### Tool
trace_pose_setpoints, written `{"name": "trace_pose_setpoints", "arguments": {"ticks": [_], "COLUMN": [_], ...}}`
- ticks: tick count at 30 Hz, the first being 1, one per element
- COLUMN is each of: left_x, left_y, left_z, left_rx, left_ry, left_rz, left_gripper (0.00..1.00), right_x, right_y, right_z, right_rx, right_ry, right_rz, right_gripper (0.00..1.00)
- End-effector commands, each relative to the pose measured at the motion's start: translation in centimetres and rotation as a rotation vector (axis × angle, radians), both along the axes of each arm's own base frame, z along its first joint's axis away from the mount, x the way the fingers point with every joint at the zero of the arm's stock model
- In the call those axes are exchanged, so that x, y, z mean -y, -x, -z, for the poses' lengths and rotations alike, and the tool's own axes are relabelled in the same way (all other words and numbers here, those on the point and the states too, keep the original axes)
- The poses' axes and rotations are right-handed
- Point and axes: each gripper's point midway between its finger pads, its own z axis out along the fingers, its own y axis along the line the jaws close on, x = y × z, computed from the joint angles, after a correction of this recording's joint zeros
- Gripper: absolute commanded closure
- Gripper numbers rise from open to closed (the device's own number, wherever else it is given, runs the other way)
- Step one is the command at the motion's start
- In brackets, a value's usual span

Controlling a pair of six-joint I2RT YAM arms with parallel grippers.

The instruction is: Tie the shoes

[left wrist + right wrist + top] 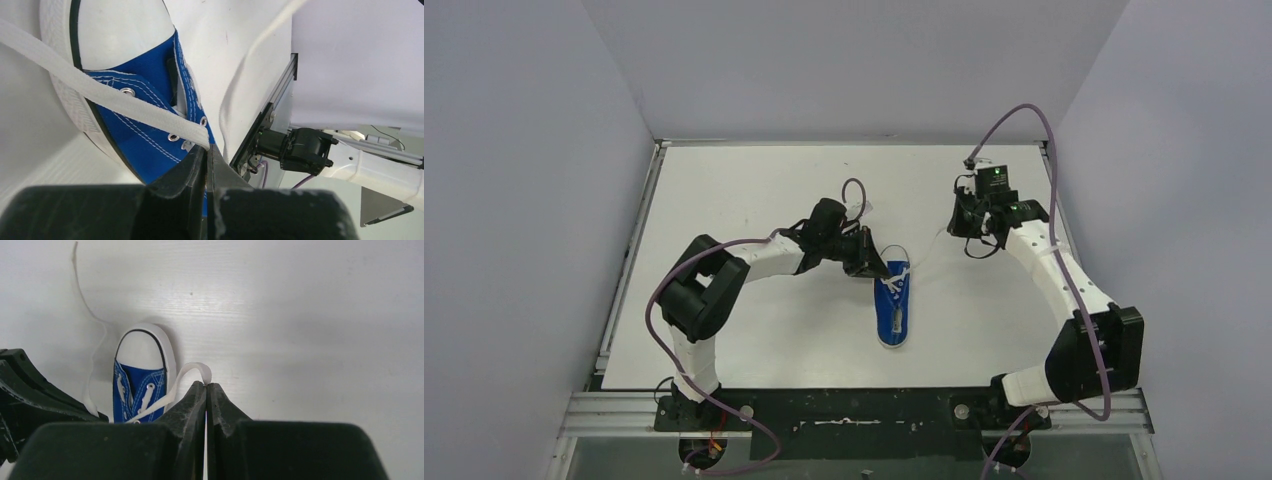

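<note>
The shoe [894,310] is a small blue sneaker with a white toe cap, lying lengthwise mid-table. My left gripper [871,265] sits at its far left end. In the left wrist view this gripper [207,147] is shut on a flat white lace [100,95] that runs taut across the blue upper [145,135]. My right gripper [957,228] hovers back right of the shoe. In the right wrist view it [206,385] is shut on the other lace [185,372], which loops up from the eyelets of the shoe [140,385].
A loose lace tail [92,315] trails over the white table [754,200] beyond the toe. Grey walls close in the back and both sides. An aluminium rail [634,260] lines the table's left edge. The left gripper's black body [30,390] shows beside the shoe.
</note>
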Motion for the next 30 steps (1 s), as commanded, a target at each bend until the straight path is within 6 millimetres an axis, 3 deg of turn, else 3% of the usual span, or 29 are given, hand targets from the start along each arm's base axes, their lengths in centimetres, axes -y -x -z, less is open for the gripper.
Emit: {"name": "trace_pose_setpoints", "arguments": {"ticks": [1, 6, 11, 15, 17, 21, 23, 26, 28, 30], "left_x": [1.1, 1.9, 2.5, 2.7, 2.7, 2.5, 2.3, 2.3, 2.4, 2.4], "left_y": [-0.3, -0.6, -0.5, -0.2, -0.1, -0.2, -0.3, -0.3, -0.2, -0.3], "left_z": [-4.3, -5.1, -4.9, -4.7, -4.3, -3.5, -3.3, -3.0, -3.0, -3.1], "left_rx": [0.090, 0.135, 0.170, 0.188, 0.184, 0.170, 0.168, 0.162, 0.167, 0.168], "left_ry": [0.134, 0.177, 0.207, 0.241, 0.239, 0.213, 0.198, 0.178, 0.181, 0.183], "left_rz": [0.045, 0.085, 0.138, 0.167, 0.174, 0.156, 0.150, 0.162, 0.172, 0.177], "left_gripper": [1.00, 1.00, 1.00, 1.00, 1.00, 1.00, 1.00, 1.00, 1.00, 1.00], "right_x": [-3.2, -4.3, -6.1, -7.1, -6.2, -1.3, -0.4, -0.1, 0.2, 0.8], "right_y": [-5.4, -6.4, -4.7, -2.6, -2.0, -1.4, -0.3, 2.4, 3.8, 3.9], "right_z": [-2.1, -0.6, -1.4, -0.4, 1.1, 5.1, 6.7, 8.3, 8.2, 7.3], "right_rx": [0.140, 0.070, -0.017, -0.176, -0.256, -0.357, -0.418, -0.522, -0.532, -0.475], "right_ry": [-0.113, -0.162, -0.356, -0.491, -0.483, -0.263, -0.193, -0.125, -0.046, 0.056], "right_rz": [-0.095, -0.103, -0.109, -0.084, -0.045, 0.072, 0.060, 0.019, -0.017, -0.059], "right_gripper": [1.00, 1.00, 1.00, 1.00, 1.00, 1.00, 0.98, 0.86, 0.73, 0.61]}}
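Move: The right hand holds one lace end up; the shoe it belongs to has its middle about 11 cm back, 10 cm left and some 12 cm below, with the toe cap 2 cm back and 10 cm left. For the left hand, gripping lace over the eyelets, the shoe's middle is roughly 5 cm back, 2 cm right and 5 cm below. The right hand arcs about 5 cm forward-left and back, sinking some 9 cm, then opens, freeing its lace. ##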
